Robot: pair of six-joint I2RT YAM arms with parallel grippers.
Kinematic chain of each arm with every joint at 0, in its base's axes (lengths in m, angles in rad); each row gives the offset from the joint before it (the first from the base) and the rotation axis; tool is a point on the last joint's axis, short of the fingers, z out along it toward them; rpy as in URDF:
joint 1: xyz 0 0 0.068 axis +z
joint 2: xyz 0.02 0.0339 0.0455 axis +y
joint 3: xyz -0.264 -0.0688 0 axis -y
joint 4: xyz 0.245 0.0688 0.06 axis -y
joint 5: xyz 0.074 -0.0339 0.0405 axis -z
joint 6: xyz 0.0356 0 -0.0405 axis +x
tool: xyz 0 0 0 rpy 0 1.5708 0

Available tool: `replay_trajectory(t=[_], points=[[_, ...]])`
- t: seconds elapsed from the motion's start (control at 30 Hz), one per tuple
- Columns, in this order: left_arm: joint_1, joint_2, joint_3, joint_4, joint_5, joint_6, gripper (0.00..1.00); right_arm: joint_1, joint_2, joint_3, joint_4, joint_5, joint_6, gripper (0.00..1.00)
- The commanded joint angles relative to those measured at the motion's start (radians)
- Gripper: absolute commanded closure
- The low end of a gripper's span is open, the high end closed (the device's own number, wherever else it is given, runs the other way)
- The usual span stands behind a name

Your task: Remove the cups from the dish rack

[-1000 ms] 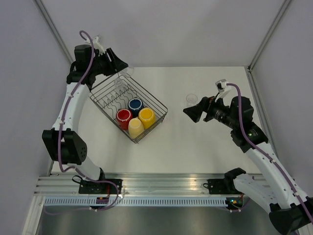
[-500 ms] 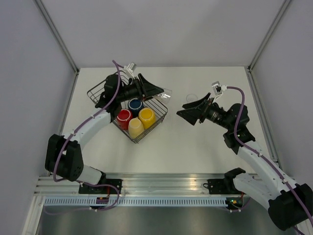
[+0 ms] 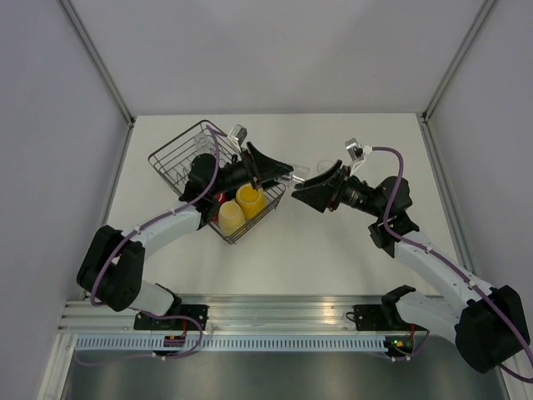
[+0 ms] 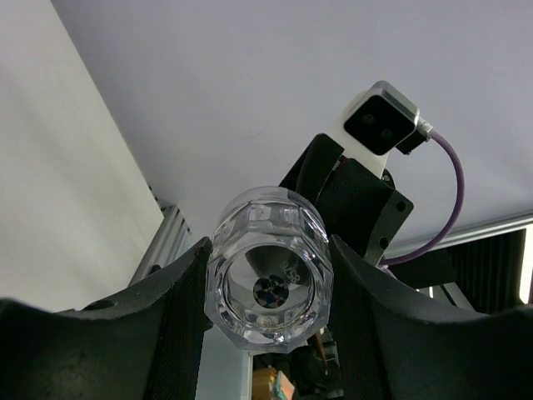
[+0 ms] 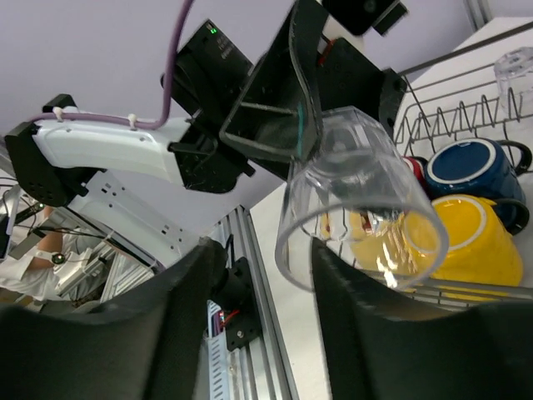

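Observation:
My left gripper (image 3: 287, 172) is shut on a clear glass tumbler (image 3: 293, 176), holding it in the air just right of the dish rack (image 3: 171, 158). In the left wrist view the tumbler (image 4: 268, 287) sits base-on between both fingers. My right gripper (image 3: 303, 186) is open right at its mouth. The right wrist view shows the tumbler's (image 5: 358, 196) rim lying against the right finger (image 5: 375, 325), with a gap to the left finger (image 5: 179, 325). The rack (image 5: 450, 117) holds the blue mug (image 5: 470, 165), orange-yellow mug (image 3: 250, 198), pale yellow mug (image 3: 231, 217), red mug (image 5: 414, 171) and another tumbler (image 3: 202, 143).
A third tumbler (image 3: 326, 165) stands on the white table (image 3: 333, 242) behind my right gripper. Grey walls close the table at the back and sides. The aluminium rail (image 3: 275, 321) with both arm bases runs along the near edge.
My left arm swung right from the rack's back corner, carrying the tumbler across the rack. My right gripper moved left to meet it and its jaws narrowed.

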Motion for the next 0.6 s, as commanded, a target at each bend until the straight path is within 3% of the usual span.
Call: replay_trajectory(t=[0.0, 0.17, 0.37, 0.43, 0.57], points=[[-0.02, -0.034, -0.048, 0.147, -0.044, -0.107, 0.98, 0.017, 0.003, 0.018, 0.125, -0.03, -0.015, 0.49], [-0.037, -0.075, -0.108, 0.172, -0.078, -0.144, 0.98, 0.038, 0.005, 0.021, 0.116, -0.026, -0.046, 0.63], [-0.04, -0.123, -0.146, 0.152, -0.116, -0.135, 0.98, 0.043, 0.005, 0.026, 0.102, -0.03, -0.067, 1.0], [-0.04, -0.134, -0.148, 0.149, -0.118, -0.131, 0.97, 0.045, 0.0, 0.029, 0.096, -0.027, -0.076, 1.0], [-0.04, -0.155, -0.149, 0.115, -0.122, -0.108, 0.63, 0.045, -0.026, 0.038, 0.043, -0.009, -0.116, 1.0]])
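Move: The clear glass cup is in the left hand's grip, lying on its side, its middle about 3 cm to the right of that hand and 1 cm ahead. From the right hand the same middle is roughly 3 cm ahead, 3 cm left and 1 cm up. Also from the right hand, the bright yellow mug is some 8 cm ahead, 14 cm left and 25 cm below; the unloaded glass is about 20 cm ahead, 9 cm right and 26 cm below. The right fingers shut from over half open onto the glass cup's rim, pinching the near wall between them, while that hand barely shifts, about 1 cm left and slightly back. The left hand keeps its hold and draws the cup about 2.5 cm back towards the robot, drifting 1 cm left late on, then stops. ##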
